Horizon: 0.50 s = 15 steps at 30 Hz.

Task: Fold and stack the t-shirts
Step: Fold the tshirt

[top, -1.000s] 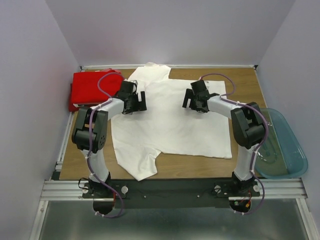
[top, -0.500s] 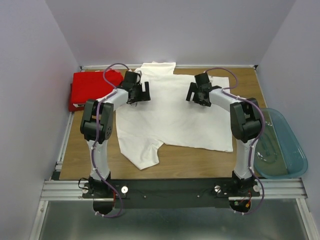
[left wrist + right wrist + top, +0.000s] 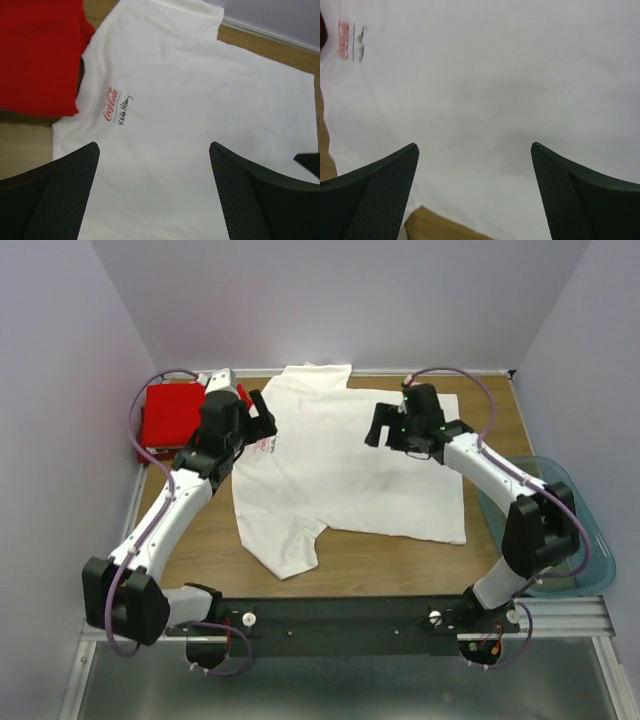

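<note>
A white t-shirt [image 3: 345,470] lies spread flat, front up, across the middle of the table, its small red chest logo [image 3: 111,102] showing. A plain red t-shirt [image 3: 168,416] sits folded at the back left, its edge touching the white shirt's left sleeve [image 3: 85,65]. My left gripper [image 3: 262,418] hovers open over the white shirt's left chest, nothing between its fingers [image 3: 60,190]. My right gripper [image 3: 381,431] hangs open above the shirt's right half, with only white cloth [image 3: 485,100] below it.
A translucent blue tub [image 3: 590,540] stands at the table's right edge beside the right arm. Bare wooden table [image 3: 200,540] shows left of and in front of the shirt. A white rail and grey walls bound the back and sides.
Both arms have stretched out and lifted off the white shirt, the left one swinging to the left. The shirt slid back a little early on and now lies still.
</note>
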Each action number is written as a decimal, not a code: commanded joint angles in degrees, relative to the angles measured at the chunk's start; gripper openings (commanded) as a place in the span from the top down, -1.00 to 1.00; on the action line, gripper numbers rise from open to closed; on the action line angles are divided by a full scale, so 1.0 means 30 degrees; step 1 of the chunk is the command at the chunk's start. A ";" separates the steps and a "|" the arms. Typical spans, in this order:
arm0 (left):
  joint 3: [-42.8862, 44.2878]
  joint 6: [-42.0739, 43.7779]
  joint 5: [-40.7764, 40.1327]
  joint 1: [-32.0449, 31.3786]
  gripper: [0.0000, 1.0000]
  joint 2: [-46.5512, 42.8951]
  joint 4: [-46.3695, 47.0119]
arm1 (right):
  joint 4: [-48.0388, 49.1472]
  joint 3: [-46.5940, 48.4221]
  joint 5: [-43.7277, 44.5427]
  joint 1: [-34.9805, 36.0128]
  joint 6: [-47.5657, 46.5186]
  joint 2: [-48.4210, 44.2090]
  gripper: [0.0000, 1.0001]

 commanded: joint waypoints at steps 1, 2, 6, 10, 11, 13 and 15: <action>-0.2867 -0.1047 -0.3503 0.0207 -0.97 -0.1208 -0.0939 | -0.0687 -0.3068 -0.0997 0.3960 0.2547 -0.1067 -0.98; -0.3567 -0.0841 -0.3301 0.0207 -0.97 -0.1443 -0.0880 | -0.0658 -0.3508 -0.0357 0.4722 0.3314 -0.1305 -0.98; -0.5357 -0.1420 -0.1839 0.0207 -0.97 -0.2933 -0.1229 | -0.0833 -0.4917 0.0295 0.7976 0.7064 -0.2536 -0.97; -0.7933 -0.5424 -0.1248 -0.0027 -0.97 -0.5717 -0.1554 | -0.1008 -0.5065 0.0236 1.0761 0.8273 -0.3211 -0.96; -0.9012 -0.5990 -0.1306 -0.0085 -0.97 -0.6390 -0.1524 | -0.1038 -0.5239 0.0062 1.1112 0.8215 -0.3299 -0.97; -0.9811 -0.6725 -0.1714 -0.0232 -0.97 -0.8091 -0.1756 | -0.1009 -0.5707 -0.0174 1.1729 0.7718 -0.3650 -0.97; -0.9961 -0.7601 -0.2589 -0.0262 -0.97 -0.9348 -0.2894 | -0.1009 -0.6641 -0.0872 1.1790 0.7279 -0.4146 -0.96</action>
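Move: The right hand hovers some 12 cm above the spread t-shirt; the cuff of the near sleeve lies about 26 cm back and 19 cm to its left, while the logo print is 4 cm ahead and 28 cm left. From the left hand, roughly 21 cm up, the shirt's left edge just above that sleeve is about 15 cm back and 8 cm left, the logo 5 cm ahead and 1 cm left, and the red stack 9 cm ahead and 20 cm left. The right hand sweeps fast back and left over the shirt towards the near sleeve, about 23 cm back and 15 cm left, dipping some 6 cm and easing up slightly at the end, while it swings counter-clockwise and tips its open fingers further down. The left hand, also open and empty, drops about 11 cm and draws back as far, drifting a little left towards the shirt's left edge by the sleeve, its fingers tilting down some 15 degrees. ##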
